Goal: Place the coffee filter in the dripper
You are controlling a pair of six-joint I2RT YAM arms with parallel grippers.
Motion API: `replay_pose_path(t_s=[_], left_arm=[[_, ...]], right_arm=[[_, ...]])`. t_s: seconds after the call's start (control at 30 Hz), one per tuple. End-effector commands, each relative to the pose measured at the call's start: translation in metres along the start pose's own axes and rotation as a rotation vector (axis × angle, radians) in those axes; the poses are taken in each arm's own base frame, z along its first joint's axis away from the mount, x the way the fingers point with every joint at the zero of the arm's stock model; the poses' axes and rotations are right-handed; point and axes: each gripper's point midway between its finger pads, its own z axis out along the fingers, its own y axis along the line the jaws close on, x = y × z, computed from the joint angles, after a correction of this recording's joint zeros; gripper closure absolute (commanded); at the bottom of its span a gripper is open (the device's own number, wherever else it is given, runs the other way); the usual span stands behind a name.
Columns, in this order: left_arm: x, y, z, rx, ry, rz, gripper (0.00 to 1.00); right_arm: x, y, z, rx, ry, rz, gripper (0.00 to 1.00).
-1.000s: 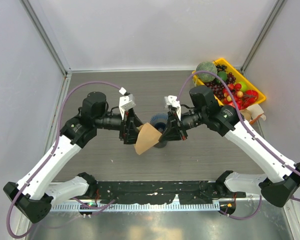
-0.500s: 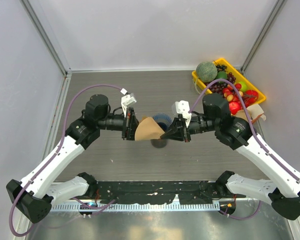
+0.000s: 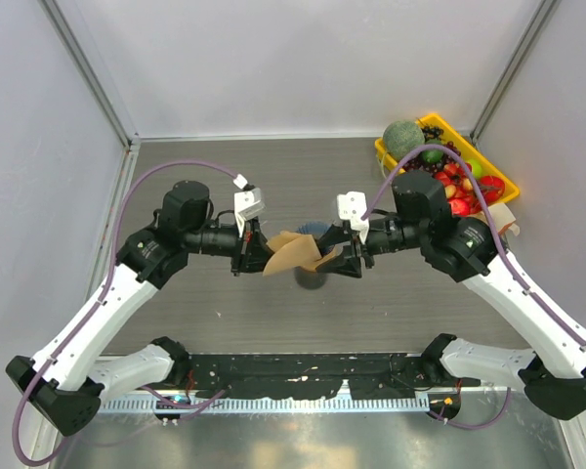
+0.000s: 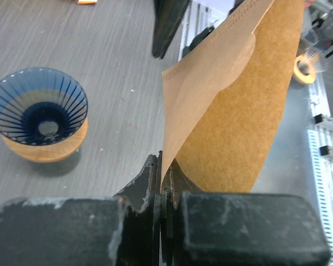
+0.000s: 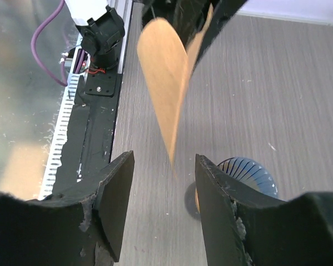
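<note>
The tan coffee filter [image 3: 295, 254] hangs in the air between the two arms, just above the table's middle. My left gripper [image 3: 257, 256] is shut on its left edge; in the left wrist view the paper [image 4: 238, 105] rises out of the closed left gripper [image 4: 165, 183]. My right gripper [image 3: 340, 259] is open, and the filter's pointed end [image 5: 164, 83] hangs just ahead of its gap [image 5: 164, 194], touching neither finger. The dark blue ribbed dripper [image 4: 39, 105] stands upright on an orange-brown round cup [image 4: 44, 149] under the filter, partly hidden from above [image 3: 314, 232].
A yellow tray [image 3: 503, 181] of fruit with a green melon [image 3: 402, 139] sits at the back right. A black rail [image 3: 303, 376] runs along the near edge between the arm bases. Grey walls close in the left, back and right sides.
The left gripper has closed on the filter's left edge. The right gripper, shut on the filter before, has opened and let it go. The filter now hangs flatter.
</note>
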Motion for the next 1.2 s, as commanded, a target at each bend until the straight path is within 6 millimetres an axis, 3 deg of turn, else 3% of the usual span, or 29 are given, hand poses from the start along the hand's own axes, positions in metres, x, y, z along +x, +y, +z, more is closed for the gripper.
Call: replay_pose_path(t_s=[0.0, 0.17, 0.4, 0.43, 0.53, 0.63, 0.9, 1.17], left_arm=[[0.002, 0.010, -0.005, -0.070, 0.055, 0.133, 1.00], [0.009, 0.015, -0.003, -0.111, 0.123, 0.168, 1.00], [0.000, 0.019, -0.003, -0.153, 0.129, 0.186, 1.00], [-0.003, 0.018, -0.003, -0.157, 0.122, 0.174, 0.96], [-0.006, 0.015, -0.001, -0.153, 0.092, 0.133, 0.65], [-0.008, 0.017, -0.002, -0.178, 0.061, 0.081, 0.47], [-0.024, 0.041, -0.015, -0.247, -0.123, -0.143, 0.26], [-0.028, 0.040, -0.006, -0.170, -0.195, -0.274, 0.21]], right_arm=[[-0.020, 0.003, -0.004, 0.012, -0.007, -0.120, 0.46], [-0.021, 0.002, 0.003, 0.036, 0.023, -0.189, 0.56], [-0.016, -0.008, 0.011, 0.113, 0.075, -0.271, 0.90], [-0.015, -0.007, 0.013, 0.113, 0.078, -0.296, 0.95], [-0.018, -0.015, 0.014, 0.182, 0.083, -0.347, 0.95], [-0.022, -0.025, 0.010, 0.263, 0.065, -0.365, 0.95], [-0.031, -0.024, -0.002, 0.350, -0.027, -0.407, 0.95], [-0.035, -0.020, -0.003, 0.358, -0.072, -0.423, 0.95]])
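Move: The left fingers already hold the coffee filter, its middle about 4 cm to their right and 2 cm back. From the open right hand the filter's middle lies some 4 cm left and 1 cm back, at about its height. The dripper stands about 12 cm ahead of the right hand, level sideways and some 22 cm lower; from the left hand it is about 12 cm ahead, 8 cm right and 20 cm below. Right hand eases left, rolls some 25 degrees and pinches the filter; left hand opens, moving about 5 cm forward. ##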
